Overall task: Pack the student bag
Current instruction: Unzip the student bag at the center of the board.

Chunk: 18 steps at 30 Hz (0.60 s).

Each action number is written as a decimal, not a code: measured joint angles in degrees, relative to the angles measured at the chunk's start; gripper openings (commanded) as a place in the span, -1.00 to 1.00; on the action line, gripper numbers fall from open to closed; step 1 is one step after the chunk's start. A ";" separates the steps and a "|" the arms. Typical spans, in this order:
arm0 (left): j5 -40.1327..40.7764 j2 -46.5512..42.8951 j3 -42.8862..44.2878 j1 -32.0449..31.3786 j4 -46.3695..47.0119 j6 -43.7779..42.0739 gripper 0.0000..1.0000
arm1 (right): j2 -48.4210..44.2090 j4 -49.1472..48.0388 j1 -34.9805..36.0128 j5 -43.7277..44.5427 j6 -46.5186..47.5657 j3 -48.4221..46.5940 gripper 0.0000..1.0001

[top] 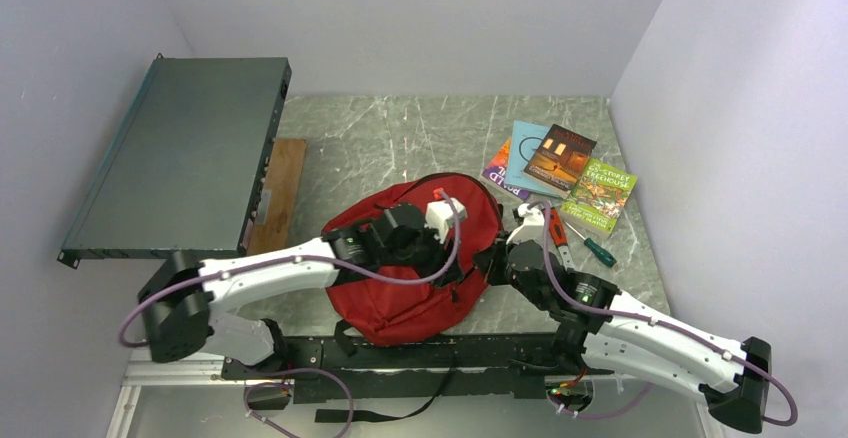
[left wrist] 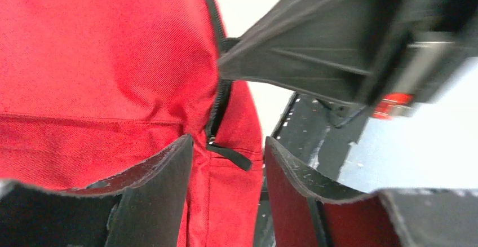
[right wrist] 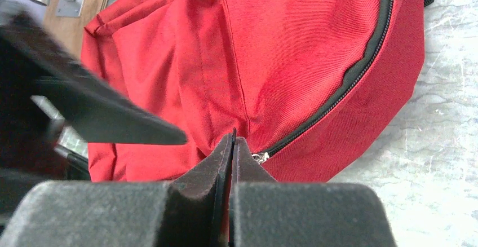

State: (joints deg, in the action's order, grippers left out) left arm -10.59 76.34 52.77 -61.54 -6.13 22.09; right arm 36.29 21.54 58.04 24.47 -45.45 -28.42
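The student bag point(top: 405, 293), a red backpack with black zippers, lies in the middle of the table. My left gripper point(left wrist: 228, 145) is open at the bag's near right side. Red fabric and a black zipper pull point(left wrist: 232, 157) sit in its gap, and neither finger point(left wrist: 163, 179) touches them. My right gripper point(right wrist: 233, 140) is shut at the bag's right edge point(top: 497, 258). A thin black tab pokes out between its tips, next to the silver zipper slider point(right wrist: 260, 157). The main zipper point(right wrist: 361, 66) runs closed along the bag's curve.
Several books point(top: 560, 158) lie fanned at the back right, the nearest a green one point(top: 600, 193). A green screwdriver and a red-handled tool lie beside my right arm. A black flat case point(top: 190, 153) stands raised at the left over a wooden board point(top: 280, 193). Black straps trail over the near rail point(top: 420, 353).
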 measured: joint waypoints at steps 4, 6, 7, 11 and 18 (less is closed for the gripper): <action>1.05 7.37 0.61 -0.76 0.39 0.13 0.19 | -0.96 0.63 0.00 0.37 -0.85 0.00 -1.00; 1.57 9.81 1.09 -1.16 0.31 0.26 0.19 | -1.14 0.85 0.00 0.59 -1.40 -0.02 -1.00; 1.90 10.69 1.31 -1.33 0.28 0.52 0.19 | -1.09 0.94 0.00 0.61 -1.60 0.00 -1.00; 2.67 11.85 1.62 -1.51 1.20 2.38 0.14 | -0.94 1.51 -0.04 0.79 -2.21 -0.35 -1.00; 3.19 16.90 3.39 -1.51 2.69 6.62 0.08 | -0.35 1.79 -0.17 0.98 -2.49 -0.96 -1.00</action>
State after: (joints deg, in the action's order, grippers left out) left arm -7.40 93.23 56.16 -63.05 -3.44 28.71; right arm 35.94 23.33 57.87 25.45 -47.94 -29.39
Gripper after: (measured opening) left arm 0.556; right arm 0.009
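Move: The zipper's lower end on the red bag lies some 8 cm below the left hand, about 3 cm to its right and 1 cm back. The zip pull, pinched by the right fingers, is roughly 6 cm right of the left hand, 1 cm ahead and 6 cm down. From the right hand, that lower end is about 4 cm back, 3 cm left and 3 cm down; the orange-handled wrench lies some 17 cm right and 6 cm ahead. With its fingers about half open and facing down either side of the zipper's tail, the left hand comes down onto the bag just below the slider, sinking about 8 cm and edging some 3 cm right towards the right gripper, while its wrist turns about 15 degrees. The right hand stays in place, fingers still shut on the zip pull. ##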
